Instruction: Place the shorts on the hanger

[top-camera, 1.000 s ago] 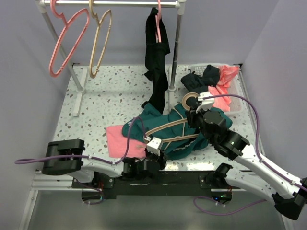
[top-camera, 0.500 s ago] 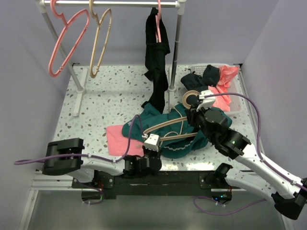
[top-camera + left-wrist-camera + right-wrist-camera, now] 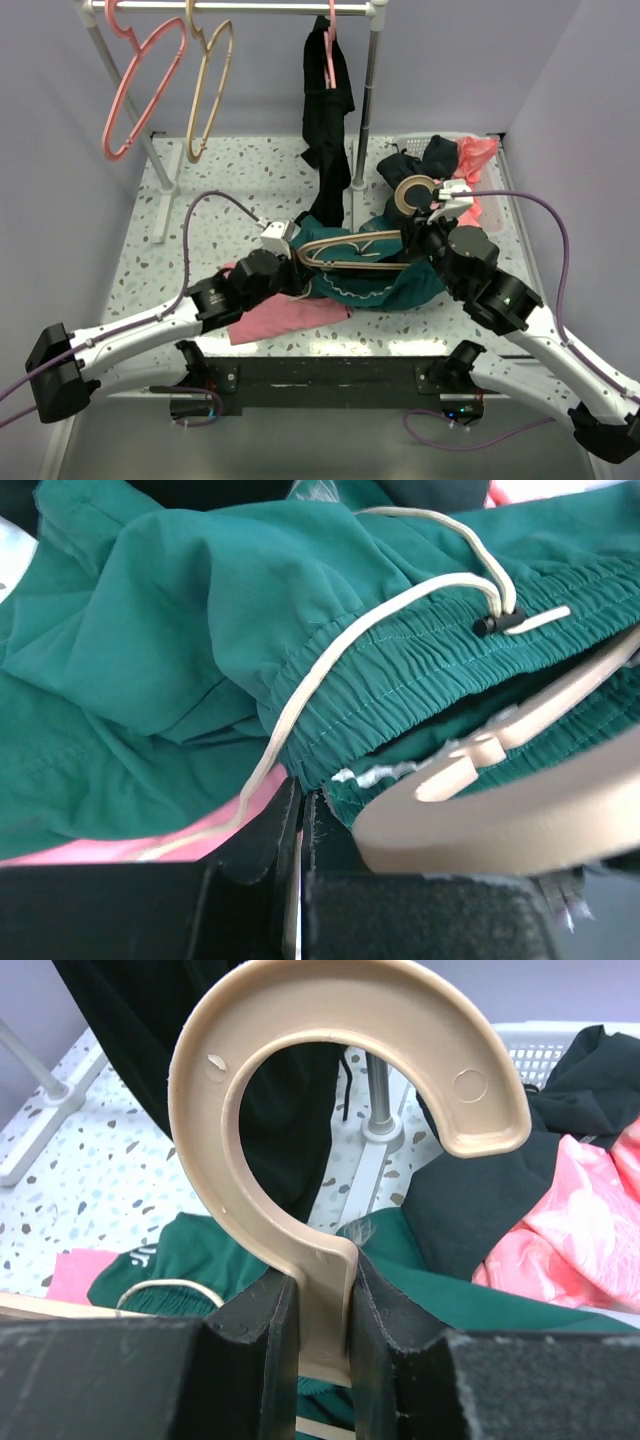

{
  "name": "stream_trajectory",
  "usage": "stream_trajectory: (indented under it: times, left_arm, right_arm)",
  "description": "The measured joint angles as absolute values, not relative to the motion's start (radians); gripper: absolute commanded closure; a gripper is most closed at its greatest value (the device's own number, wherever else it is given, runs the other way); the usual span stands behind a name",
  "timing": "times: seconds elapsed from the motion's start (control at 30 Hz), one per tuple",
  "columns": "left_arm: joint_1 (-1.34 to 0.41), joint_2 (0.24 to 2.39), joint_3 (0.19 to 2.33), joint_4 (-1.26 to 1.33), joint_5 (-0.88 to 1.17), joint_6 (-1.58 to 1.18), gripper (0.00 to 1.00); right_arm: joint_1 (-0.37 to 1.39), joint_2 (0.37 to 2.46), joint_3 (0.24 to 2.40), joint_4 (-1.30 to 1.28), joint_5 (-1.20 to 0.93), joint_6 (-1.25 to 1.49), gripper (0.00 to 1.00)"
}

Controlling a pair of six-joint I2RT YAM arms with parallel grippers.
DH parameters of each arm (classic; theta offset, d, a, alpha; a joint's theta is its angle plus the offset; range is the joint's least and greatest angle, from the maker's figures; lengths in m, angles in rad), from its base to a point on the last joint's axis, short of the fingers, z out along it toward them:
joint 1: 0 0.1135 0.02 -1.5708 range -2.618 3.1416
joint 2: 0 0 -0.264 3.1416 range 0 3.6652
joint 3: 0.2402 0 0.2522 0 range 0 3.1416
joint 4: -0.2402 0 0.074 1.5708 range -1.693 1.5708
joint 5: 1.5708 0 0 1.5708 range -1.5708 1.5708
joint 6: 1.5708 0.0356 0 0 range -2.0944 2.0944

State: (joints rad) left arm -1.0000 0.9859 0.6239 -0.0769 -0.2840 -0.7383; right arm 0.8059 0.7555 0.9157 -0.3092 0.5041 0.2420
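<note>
The teal-green shorts (image 3: 385, 285) lie bunched at the table's middle front, waistband and white drawstring (image 3: 330, 660) facing the left wrist camera. A tan hanger (image 3: 345, 243) lies across them, with one arm (image 3: 520, 815) poking into the waistband. My right gripper (image 3: 430, 222) is shut on the neck below the curved hook (image 3: 205, 1100), holding the hook upright above the shorts (image 3: 190, 1240). My left gripper (image 3: 298, 268) sits at the hanger's left end. Its jaws (image 3: 303, 798) are pressed together on the edge of the shorts' waistband (image 3: 180, 630).
A flat pink cloth (image 3: 280, 315) lies under the shorts' near-left side. At the back, a rail holds a pink hanger (image 3: 140, 90), a second tan hanger (image 3: 205, 90) and a long black garment (image 3: 328, 110). A white basket (image 3: 492, 215) of black and pink clothes stands back right.
My left arm has unfolded from near its base and reached forward, its jaws closing on the shorts' edge. The shorts and hanger have shifted back and right, uncovering more pink cloth. The right gripper has moved slightly back.
</note>
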Motion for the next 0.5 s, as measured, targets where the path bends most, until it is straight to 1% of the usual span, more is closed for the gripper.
stream_trajectory:
  times: [0.1,0.3,0.5]
  left_arm:
    - [-0.886,0.988,0.694,-0.186,-0.135,-0.708,1.00]
    - [-0.690,0.988,0.822,-0.361,0.077,-0.653,1.00]
    - [-0.641,1.002,0.990,-0.491,0.196,-0.606,1.00]
  right_arm:
    - [0.806,0.750,0.919,-0.316,0.509,0.241,1.00]
    - [0.812,0.746,0.923,-0.353,0.506,0.233,1.00]
    - [0.812,0.746,0.973,-0.374,0.538,0.227,1.00]
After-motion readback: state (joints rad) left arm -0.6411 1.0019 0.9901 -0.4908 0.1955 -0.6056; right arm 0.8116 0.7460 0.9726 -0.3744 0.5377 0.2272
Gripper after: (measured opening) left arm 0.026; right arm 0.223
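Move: Just ahead of the left hand, which already grips the waistband of the teal shorts, is the hanger's free left end, about 2 cm forward, 2 cm to the right and 3 cm above. The pink cloth lies some 16 cm below that hand, 1 cm back and 4 cm left; the black garment's lower end is roughly 15 cm ahead, 1 cm right and 8 cm below. From the right hand, the hanger's end lies about 24 cm left, 4 cm back and 11 cm below. Keeping the waistband pinched in its shut fingers, the left hand first draws it out leftward by about 4 cm with some forward travel, then lifts it nearly straight up, rising some 8 cm in all past the hanger's end, while the fingers tip slightly down and turn a little clockwise. The right hand keeps its grip on the hanger's neck and stays nearly in place. ##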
